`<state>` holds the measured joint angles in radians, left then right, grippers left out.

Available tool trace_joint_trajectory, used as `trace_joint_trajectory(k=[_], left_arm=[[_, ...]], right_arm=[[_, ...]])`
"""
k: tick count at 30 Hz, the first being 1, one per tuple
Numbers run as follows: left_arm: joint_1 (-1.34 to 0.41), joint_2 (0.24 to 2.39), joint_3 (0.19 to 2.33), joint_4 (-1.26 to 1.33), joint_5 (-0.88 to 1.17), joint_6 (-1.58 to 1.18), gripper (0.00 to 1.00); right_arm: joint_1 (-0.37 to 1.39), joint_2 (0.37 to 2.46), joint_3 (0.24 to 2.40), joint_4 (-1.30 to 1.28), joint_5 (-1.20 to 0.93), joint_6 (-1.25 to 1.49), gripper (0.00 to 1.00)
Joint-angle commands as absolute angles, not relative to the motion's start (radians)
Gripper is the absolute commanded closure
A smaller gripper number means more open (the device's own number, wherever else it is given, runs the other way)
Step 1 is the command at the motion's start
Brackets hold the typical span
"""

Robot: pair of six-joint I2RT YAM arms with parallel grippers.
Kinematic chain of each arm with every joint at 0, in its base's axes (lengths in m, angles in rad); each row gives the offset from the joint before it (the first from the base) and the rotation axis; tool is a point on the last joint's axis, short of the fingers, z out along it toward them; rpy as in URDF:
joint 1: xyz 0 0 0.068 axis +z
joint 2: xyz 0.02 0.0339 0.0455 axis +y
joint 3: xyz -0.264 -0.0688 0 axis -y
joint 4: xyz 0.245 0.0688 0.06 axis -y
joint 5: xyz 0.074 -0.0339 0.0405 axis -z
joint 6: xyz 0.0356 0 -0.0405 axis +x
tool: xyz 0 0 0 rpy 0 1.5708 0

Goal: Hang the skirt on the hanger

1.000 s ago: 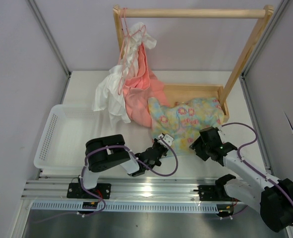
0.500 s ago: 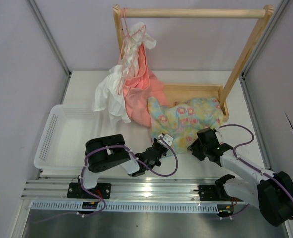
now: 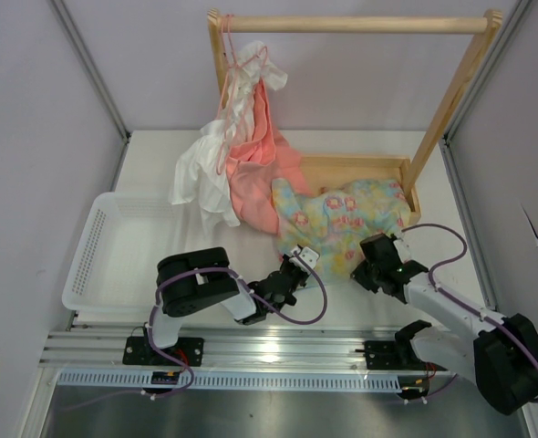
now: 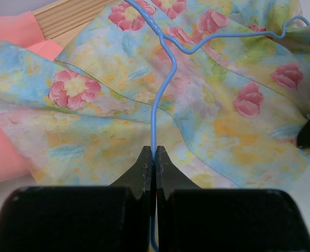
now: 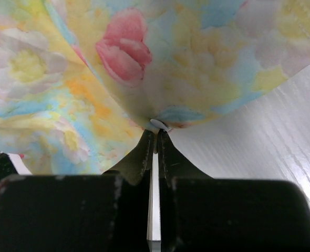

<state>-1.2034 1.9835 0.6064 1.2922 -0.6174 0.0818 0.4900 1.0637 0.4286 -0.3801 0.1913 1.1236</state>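
Observation:
The skirt (image 3: 342, 219), pale yellow and blue with pink flowers, lies crumpled over the front of the wooden rack base. The hanger (image 4: 163, 79) is a thin light-blue wire lying across the skirt, its neck running off at the upper left. My left gripper (image 4: 154, 155) is shut on the hanger's straight wire, at the skirt's near left edge (image 3: 299, 262). My right gripper (image 5: 156, 132) is shut on the skirt's (image 5: 144, 68) near hem, pinching a fold at the fingertips; seen from above it sits at the skirt's near right corner (image 3: 370, 248).
A wooden rack (image 3: 351, 25) stands at the back with its base frame (image 3: 356, 164) on the table. A pink hanger (image 3: 246, 59) on its rail carries a salmon garment (image 3: 260, 173) and a white one (image 3: 201, 178). A white basket (image 3: 114, 251) sits left.
My right gripper has closed from open onto the skirt's near hem and shifted slightly. The left gripper stays shut on the hanger wire without moving.

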Motion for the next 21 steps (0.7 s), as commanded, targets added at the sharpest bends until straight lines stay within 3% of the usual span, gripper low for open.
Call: trace_joint_trajectory(k=[1, 11, 21], left_arm=[[-1.195, 1.965, 0.630, 1.474, -0.629, 0.103, 1.00], [-1.172, 1.979, 0.630, 1.517, -0.603, 0.115, 1.00], [-1.172, 1.986, 0.569, 1.545, -0.587, 0.077, 1.00]], right_arm=[[0.488, 0.996, 0.514, -0.491, 0.268, 1.059, 1.00], [0.367, 0.819, 0.534, -0.647, 0.181, 0.950, 1.00], [0.186, 0.854, 0.643, -0.646, 0.040, 0.842, 1.00]])
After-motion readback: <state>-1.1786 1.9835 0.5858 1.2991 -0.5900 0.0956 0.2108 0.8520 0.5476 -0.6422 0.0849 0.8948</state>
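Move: The right fingers, low by the table, already pinch the skirt's near edge. The hanger's right shoulder end, towards which the edge goes, lies roughly 8 cm ahead and 7 cm to the right, near the same height; from the left hand it is about 4 cm ahead, 17 cm right and slightly lower. The rack's right foot stands some 14 cm ahead and 14 cm right of the right hand. Up first, by about 5 cm, then sideways to the right by another 5 cm or so, the right hand lifts the pinched skirt edge and draws it towards the side of the hanger's right shoulder, fingers kept shut and the wrist hardly turning. The left hand stays nearly in place, still gripping the hanger's hook wire. ##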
